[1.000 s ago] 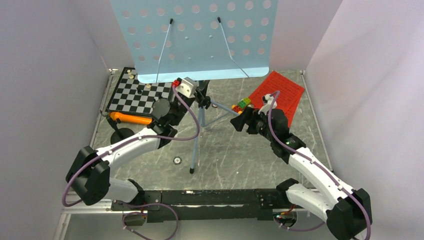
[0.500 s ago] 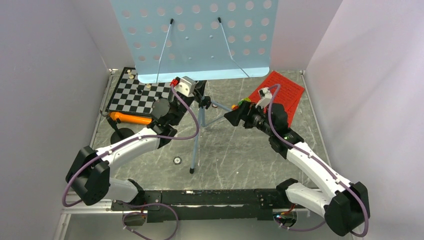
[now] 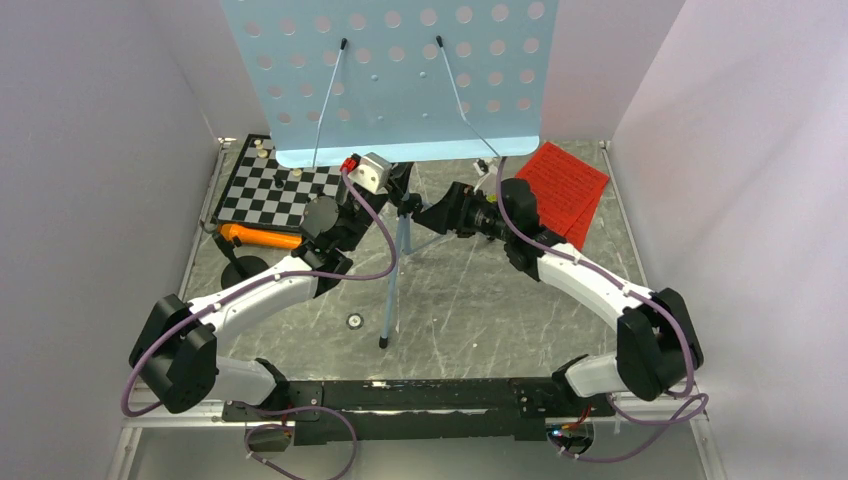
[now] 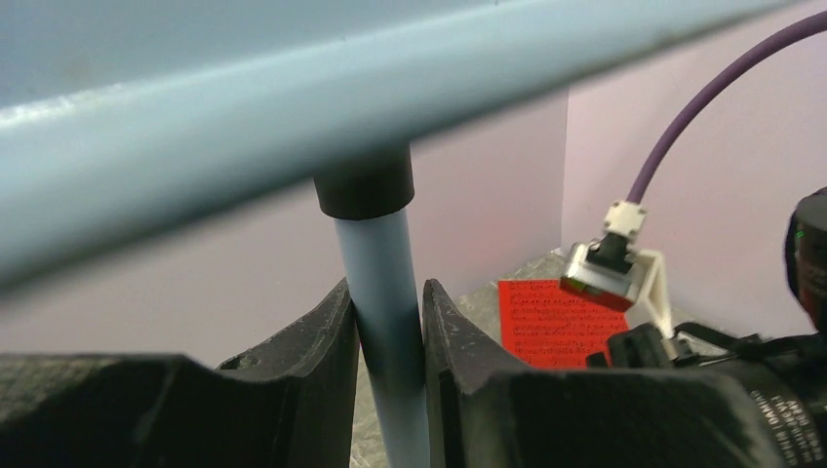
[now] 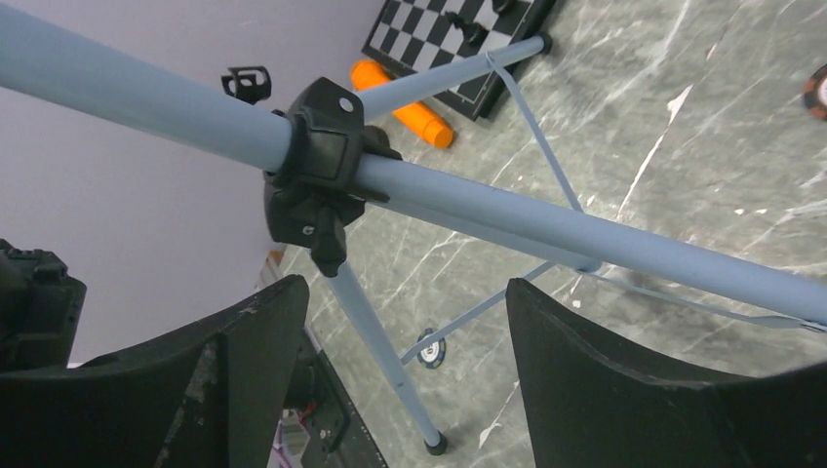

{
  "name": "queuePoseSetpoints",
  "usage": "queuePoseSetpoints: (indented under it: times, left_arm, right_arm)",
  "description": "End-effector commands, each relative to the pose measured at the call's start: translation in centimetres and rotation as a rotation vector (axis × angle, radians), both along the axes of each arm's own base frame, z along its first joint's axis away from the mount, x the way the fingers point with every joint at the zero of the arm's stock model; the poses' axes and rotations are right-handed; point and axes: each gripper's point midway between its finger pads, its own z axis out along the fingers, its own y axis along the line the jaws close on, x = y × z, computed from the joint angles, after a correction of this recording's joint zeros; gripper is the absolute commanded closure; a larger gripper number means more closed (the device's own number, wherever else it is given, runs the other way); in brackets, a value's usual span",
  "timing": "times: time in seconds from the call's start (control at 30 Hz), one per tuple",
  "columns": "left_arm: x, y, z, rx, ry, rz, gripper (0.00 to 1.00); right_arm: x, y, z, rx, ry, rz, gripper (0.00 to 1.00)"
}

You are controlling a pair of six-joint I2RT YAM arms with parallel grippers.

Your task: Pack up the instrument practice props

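Observation:
The light-blue perforated music stand (image 3: 390,80) stands at the back on tripod legs. My left gripper (image 3: 398,190) is shut on its upright pole (image 4: 385,263), just under the tray; both pads (image 4: 444,331) press the tube. My right gripper (image 3: 440,215) is open and points left at the black leg hub (image 5: 322,180). The pole (image 5: 546,219) runs across in front of its spread fingers, untouched. The red sheet-music pages (image 3: 565,185) lie flat at the back right. The orange microphone (image 3: 262,237) lies on the floor at the left, by its black round base (image 3: 243,270).
A black-and-white chessboard (image 3: 285,190) with pieces sits at the back left, behind the microphone. A small round disc (image 3: 354,321) lies on the marbled floor near the front tripod foot (image 3: 383,343). Pale walls close in on three sides.
My right arm has swung left from beside the red pages to the stand's leg hub, its jaws still apart. My left arm stays at the pole.

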Motion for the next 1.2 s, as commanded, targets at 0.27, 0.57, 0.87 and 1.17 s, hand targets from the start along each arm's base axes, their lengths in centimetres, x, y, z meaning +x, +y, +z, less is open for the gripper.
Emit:
queuePoseSetpoints:
  times: [0.27,0.57,0.87,1.17]
  left_arm:
    - [-1.7,-0.9,1.3,0.073,-0.059,-0.066,1.0]
    - [-1.7,-0.9,1.0,0.084,-0.052,-0.072,1.0]
    - [-1.8,-1.2,1.0,0.092,-0.048,-0.082,1.0]
    - [-1.6,-1.5,0.4,0.095,-0.022,-0.094,1.0]
  right_arm:
    - [1.4,2.6,4.0,0.093,-0.117,0.07,0.41]
    - [2.1,3.2,3.7,0.079,-0.122,0.079,0.68]
    - [2.3,3.2,2.3,-0.042,-0.255,0.076,1.0]
    - [3.1,0.1,-0.9,-0.524,-0.741,-0.191,1.0]
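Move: The black wing knob on the music stand's hub is about 4 cm to the left of my right hand, 1 cm ahead and 1 cm higher; the hub itself is some 6 cm left, 1 cm ahead and 3 cm up. On the table roughly 21 cm below, a brown-rimmed chip lies 13 cm ahead, and a white chip 11 cm back and 15 cm left. From my left hand, already holding the pole, the knob is about 14 cm below, 3 cm right and 1 cm back. I ease my right hand about 3 cm left to the hub's wing knob, dipping slightly and then rising past where I started, and shut my open fingers until they pinch it. Then I roll that wrist some 25 degrees about the fingers, counter-clockwise as seen from behind the hand, to twist the knob. My left hand stays put, keeping its grip on the pole. ##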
